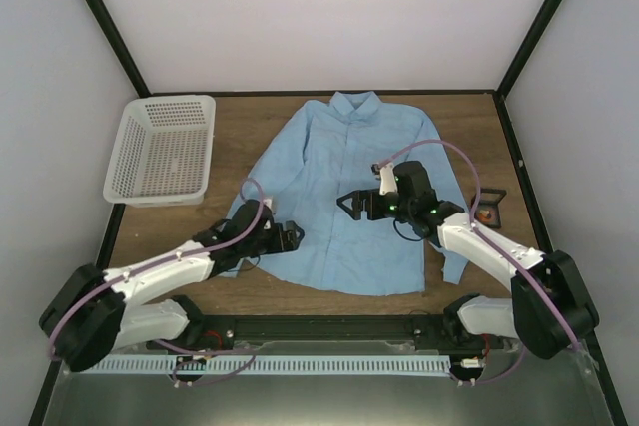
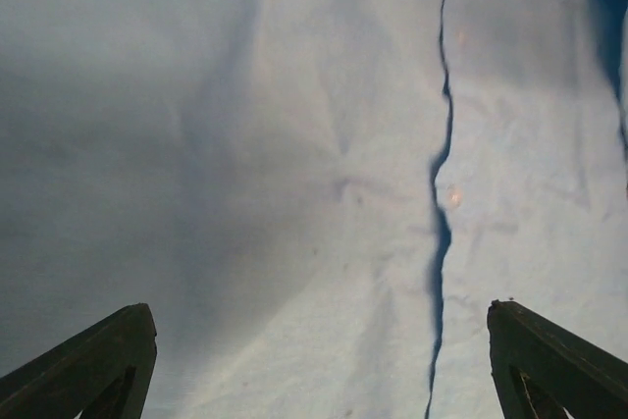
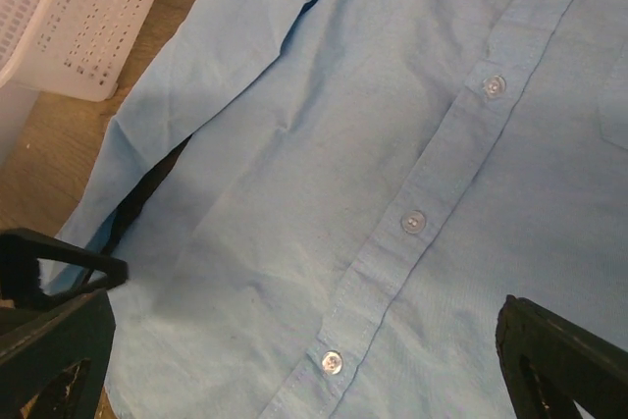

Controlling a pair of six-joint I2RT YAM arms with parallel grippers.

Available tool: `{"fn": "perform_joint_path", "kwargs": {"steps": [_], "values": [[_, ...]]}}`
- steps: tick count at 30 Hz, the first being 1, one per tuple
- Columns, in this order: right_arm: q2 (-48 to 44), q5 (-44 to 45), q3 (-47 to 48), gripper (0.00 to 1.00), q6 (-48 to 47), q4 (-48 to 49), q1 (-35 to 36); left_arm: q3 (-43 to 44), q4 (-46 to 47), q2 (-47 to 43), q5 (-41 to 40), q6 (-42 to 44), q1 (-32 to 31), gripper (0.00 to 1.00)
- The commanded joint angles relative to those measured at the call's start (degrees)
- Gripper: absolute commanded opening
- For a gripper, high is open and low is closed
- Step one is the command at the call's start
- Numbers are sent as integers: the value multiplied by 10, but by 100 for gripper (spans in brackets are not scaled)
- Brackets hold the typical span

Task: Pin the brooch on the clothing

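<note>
The clothing (image 1: 339, 187) is a light blue button-front shirt lying flat on the wooden table, collar toward the back. The brooch (image 1: 484, 214), a tiny orange-red disc, rests inside a small black square frame at the right of the shirt's sleeve. My left gripper (image 1: 296, 236) is open at the shirt's lower left edge. In the left wrist view its fingers stand wide apart over blue fabric (image 2: 294, 144) with nothing between them (image 2: 319, 306). My right gripper (image 1: 349, 205) hovers open over the shirt's middle, above the buttoned placket (image 3: 412, 223), and it is empty (image 3: 309, 301).
A white plastic mesh basket (image 1: 165, 147) stands at the back left of the table and shows in the right wrist view's corner (image 3: 69, 7). The black square frame box (image 1: 496, 197) lies near the table's right edge. Dark frame posts rise at the back corners.
</note>
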Motion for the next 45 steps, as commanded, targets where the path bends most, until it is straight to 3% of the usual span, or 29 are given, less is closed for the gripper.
{"fn": "perform_joint_path", "kwargs": {"steps": [1,4,8,14,19,27,31,38,45], "values": [[-13,9,15,100,-14,-8,-8,12,-60,-78,-53,20,33,93],[-11,6,16,100,-17,-8,-10,6,-130,-147,-81,19,83,91],[-5,0,17,100,-18,-3,-11,6,-238,-235,-185,-33,112,86],[4,-14,13,100,-11,7,-11,-38,-351,-300,-252,-187,127,66],[-3,-16,1,100,-9,9,-12,-69,-372,-267,-258,-251,128,72],[-17,-7,-7,100,-11,1,-12,-35,-360,-100,-237,-258,128,76],[-21,-2,-7,100,-11,0,-12,-18,-352,-46,-240,-253,129,64],[-20,9,-6,100,-17,-8,-13,11,-345,-72,-274,-200,149,0],[-29,31,-6,100,-23,-16,-18,129,-430,-173,-434,-100,149,0]]}}
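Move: The left hand, open and low over the lower shirt front, is going for the cuff of the left-lying sleeve, about 18 cm to its left, 4 cm back and 5 cm below. The shirt's lower left corner lies roughly 12 cm left and 3 cm back; the button strip is some 8 cm to the right, level with the hand. The white basket stands about 31 cm left and 20 cm ahead. From the right hand the cuff is roughly 27 cm left, 12 cm back and 12 cm below. The left hand swings about 19 cm left in an arc, first rising some 6 cm off the shirt front and turning about 45 degrees counter-clockwise, then coming down past its starting height and a little back onto the cuff, fingers partly open. There the fingers shut and pinch the cuff's cloth between their tips, and the hand lifts it about 6 cm while easing forward. ##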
